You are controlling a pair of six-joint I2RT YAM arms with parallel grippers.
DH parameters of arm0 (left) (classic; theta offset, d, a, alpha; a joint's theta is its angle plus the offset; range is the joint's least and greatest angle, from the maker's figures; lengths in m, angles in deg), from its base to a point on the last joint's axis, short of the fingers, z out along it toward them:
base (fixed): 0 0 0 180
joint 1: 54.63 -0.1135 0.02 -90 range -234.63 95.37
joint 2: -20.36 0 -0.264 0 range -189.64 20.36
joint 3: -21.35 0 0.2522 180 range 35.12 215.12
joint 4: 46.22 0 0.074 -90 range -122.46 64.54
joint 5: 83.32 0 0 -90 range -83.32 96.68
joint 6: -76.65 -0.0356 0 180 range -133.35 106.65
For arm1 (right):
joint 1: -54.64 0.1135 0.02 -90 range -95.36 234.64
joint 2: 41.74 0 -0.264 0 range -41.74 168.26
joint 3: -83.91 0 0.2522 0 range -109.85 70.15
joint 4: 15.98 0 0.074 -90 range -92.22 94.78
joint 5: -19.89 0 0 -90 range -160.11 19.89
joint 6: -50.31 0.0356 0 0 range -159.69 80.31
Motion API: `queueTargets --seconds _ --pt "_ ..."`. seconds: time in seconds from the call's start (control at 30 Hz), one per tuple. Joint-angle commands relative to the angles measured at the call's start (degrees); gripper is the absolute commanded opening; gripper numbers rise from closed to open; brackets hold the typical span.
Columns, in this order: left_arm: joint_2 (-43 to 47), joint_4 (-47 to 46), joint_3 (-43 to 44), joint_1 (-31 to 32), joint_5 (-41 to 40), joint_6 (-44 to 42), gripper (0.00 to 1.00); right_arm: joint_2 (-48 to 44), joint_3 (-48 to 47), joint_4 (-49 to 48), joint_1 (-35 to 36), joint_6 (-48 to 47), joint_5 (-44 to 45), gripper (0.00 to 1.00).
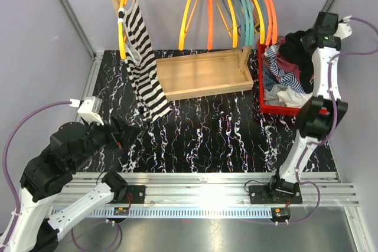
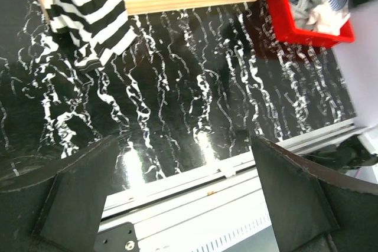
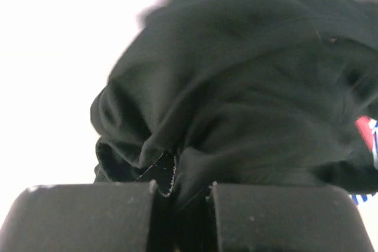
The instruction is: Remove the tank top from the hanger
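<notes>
A black-and-white striped tank top (image 1: 142, 69) hangs on a yellow hanger (image 1: 122, 28) at the left end of the wooden rack; its hem shows in the left wrist view (image 2: 88, 4). My left gripper (image 1: 121, 134) is open and empty, high over the table's front left, well short of the top; its view (image 2: 186, 193) shows the table and rail between the fingers. My right gripper (image 1: 307, 39) is high at the right, shut on a black garment (image 1: 293, 51) above the red basket. In the right wrist view the black cloth (image 3: 248, 87) is pinched in the gripper (image 3: 180, 205).
A red basket (image 1: 266, 95) of clothes stands at the right, also in the left wrist view (image 2: 283, 22). The rack's wooden tray base (image 1: 201, 72) sits at the back. Several empty coloured hangers (image 1: 230, 4) hang on the rail. A metal mounting rail (image 1: 201, 181) runs along the near edge.
</notes>
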Motion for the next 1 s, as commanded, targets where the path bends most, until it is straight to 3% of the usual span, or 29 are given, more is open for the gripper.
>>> queueTargets --seconds 0.0,0.03,0.1,0.17,0.3,0.33,0.4,0.53,0.67,0.8,0.97 --pt "0.92 -4.17 -1.12 -0.05 1.87 1.87 0.99 9.71 -2.53 7.71 -0.41 2.55 -2.93 0.00" --pt "0.84 -4.17 -1.12 -0.05 1.87 2.31 0.99 11.99 -2.36 12.00 -0.41 2.99 -0.66 0.00" --pt "0.92 -4.34 -1.38 -0.05 2.13 2.40 0.99 17.27 -1.92 14.40 -0.41 3.35 0.24 0.17" --pt "0.75 -4.69 -1.82 -0.05 2.92 2.49 0.99 20.09 -3.23 16.52 -0.50 2.91 -2.47 0.22" --pt "0.40 -5.40 -2.09 -0.05 4.42 2.14 0.99 21.17 -12.86 15.74 -0.59 1.24 -11.69 0.63" --pt "0.31 -5.57 -1.91 -0.05 4.59 1.88 0.99 20.46 -15.43 15.99 -0.59 1.15 -11.54 0.79" --pt "0.31 -5.49 -1.65 -0.05 4.33 1.87 0.99 16.87 -21.30 16.00 -0.67 0.98 -10.05 1.00" --pt "1.01 -5.40 -0.68 -0.05 3.98 1.09 0.99 5.54 -22.05 16.34 -0.76 0.80 -2.50 1.00" --pt "0.58 -5.40 1.25 -0.05 5.30 -0.23 0.99 -13.23 -11.35 12.32 -1.12 -3.57 -1.68 1.00" --pt "-2.49 -4.43 8.35 -0.05 2.85 -2.08 0.99 -29.79 5.94 4.68 -1.12 -6.76 -12.98 1.00" --pt "-15.83 -0.49 28.20 -0.05 -10.33 -9.19 0.99 -46.40 21.43 -1.93 -1.03 -6.06 -33.29 1.00"
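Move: The red basket that the black tank top, already gripped, is going into has its middle some 6 cm back from the right hand, about 8 cm to its left and 25 cm below. The maroon top on the basket's pile lies about 3 cm back, 10 cm left and 21 cm down; the white top some 12 cm back, 8 cm left and 23 cm down. From the open, empty left hand, the basket is about 34 cm ahead, 55 cm right and 25 cm below. The black tank top, still pinched, is carried about 16 cm down into the red basket by the right hand, fingers tipping downward; they then open wide and let go. The right hand backs out empty, up nearly 40 cm, back towards the base and somewhat left, its fingers tilting up. Late on, the left hand rises about 9 cm, open. ##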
